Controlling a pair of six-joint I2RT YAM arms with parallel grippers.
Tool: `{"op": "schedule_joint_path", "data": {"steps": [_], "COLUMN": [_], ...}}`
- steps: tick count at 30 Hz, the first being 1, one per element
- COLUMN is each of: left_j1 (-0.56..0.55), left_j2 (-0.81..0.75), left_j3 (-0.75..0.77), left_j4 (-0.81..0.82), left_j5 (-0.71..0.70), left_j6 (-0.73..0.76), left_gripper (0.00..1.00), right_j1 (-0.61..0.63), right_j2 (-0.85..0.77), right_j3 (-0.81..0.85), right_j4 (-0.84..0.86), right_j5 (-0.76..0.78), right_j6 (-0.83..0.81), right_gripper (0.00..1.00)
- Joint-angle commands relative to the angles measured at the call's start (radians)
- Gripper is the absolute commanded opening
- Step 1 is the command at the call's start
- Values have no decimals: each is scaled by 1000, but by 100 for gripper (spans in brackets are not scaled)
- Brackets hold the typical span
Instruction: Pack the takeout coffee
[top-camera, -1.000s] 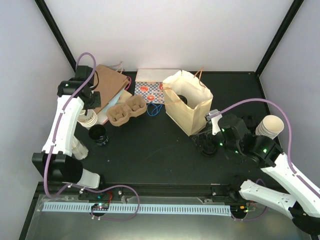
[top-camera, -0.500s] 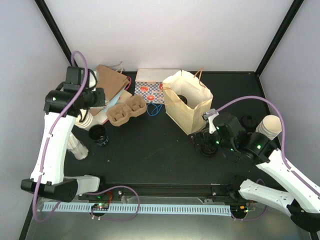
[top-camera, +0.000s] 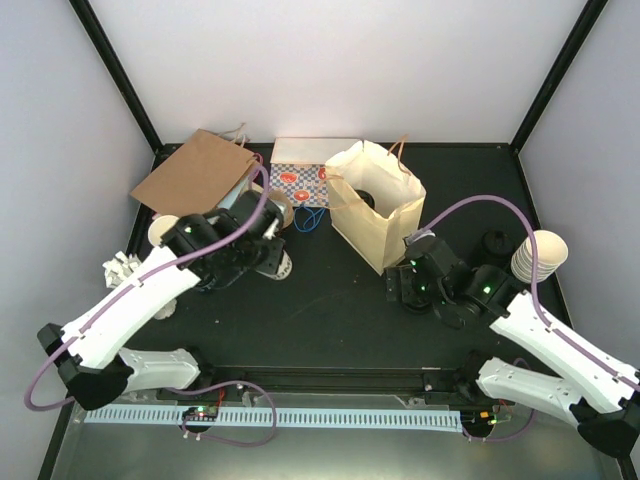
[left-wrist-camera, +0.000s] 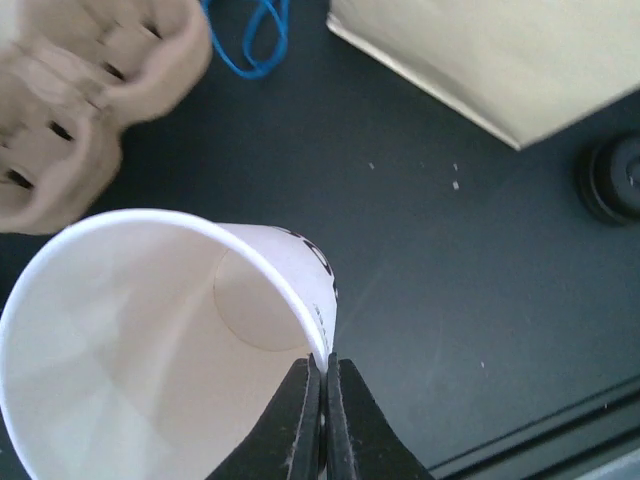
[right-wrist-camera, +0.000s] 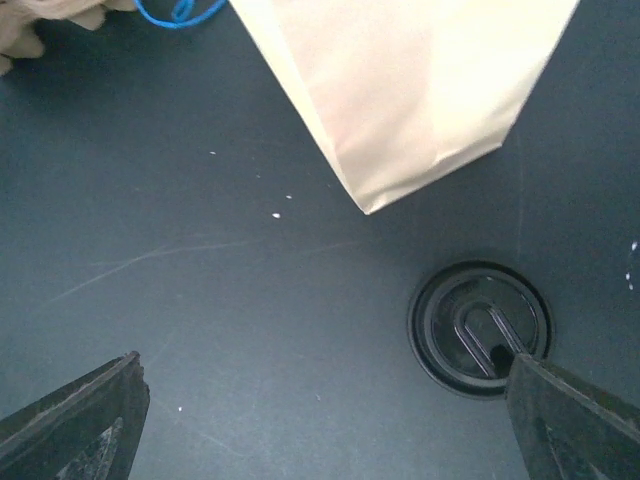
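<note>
My left gripper (left-wrist-camera: 324, 358) is shut on the rim of a lidless cream-white paper cup (left-wrist-camera: 130, 350), held above the dark table left of centre. In the top view this cup (top-camera: 283, 264) shows at the left gripper (top-camera: 276, 262). A round black lid (right-wrist-camera: 480, 328) lies flat on the table by the corner of the open cream paper bag (top-camera: 375, 215). My right gripper (right-wrist-camera: 322, 368) hangs wide open above the lid, which sits near the right finger. A lidded takeout coffee is not clearly in view; a dark round shape (top-camera: 362, 197) sits inside the bag.
A brown cardboard cup carrier (left-wrist-camera: 80, 90) and a blue loop (left-wrist-camera: 255, 40) lie behind the cup. A flat brown bag (top-camera: 195, 170) and a patterned box (top-camera: 300, 180) are at the back. Cup stacks stand at the right (top-camera: 540, 255) and left (top-camera: 160, 230) edges.
My left arm has swung from the far-left cup stack toward the table's middle, carrying one cup by its rim. My right gripper has come down over the lid, still open.
</note>
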Motion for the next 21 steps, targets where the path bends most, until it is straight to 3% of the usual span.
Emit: {"op": "schedule_joint_path", "data": {"steps": [1,9,13,21], "left_j1": [-117,-269,-316,-413], "left_j2": [1,27,65,296], "left_j3": [-62,-232,-300,-251], "left_j4": [72,230,328,370], "left_j5": [-71,-134,-144,-203], "left_j6": [-102,-138,-146,-156], "left_gripper": [1,5,6,5], "right_j1": [-5,-10,-65,-192], "right_j2": [-19,-8,20,64], "right_j3": [-55,-163,-197,-257], "right_j4": [50,121,160,238], "right_j5": [64,116,66,-35], "right_j6": [91,151,139,86], "right_gripper": [100,100,100,100]}}
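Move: The left gripper still holds the paper cup by its rim, and the bare table short of the bag lies about 11 cm to its right, 5 cm back and 25 cm below. The bag's middle is some 24 cm right and 12 cm ahead, the cup carrier 14 cm ahead and 4 cm left. For the open right gripper, the black lid lies roughly 17 cm below, 5 cm right and 2 cm ahead; the bag's middle is 17 cm ahead and 4 cm left. Lower the left gripper about 13 cm while carrying the pinched cup some 9 cm right and a little back, away from the cup carrier and down towards the bare table short of the bag, turning slightly clockwise. Meanwhile sink the right gripper about 8 cm towards the black lid, easing right, then also forward, and turning some 15 degrees clockwise with its fingers kept wide open. ##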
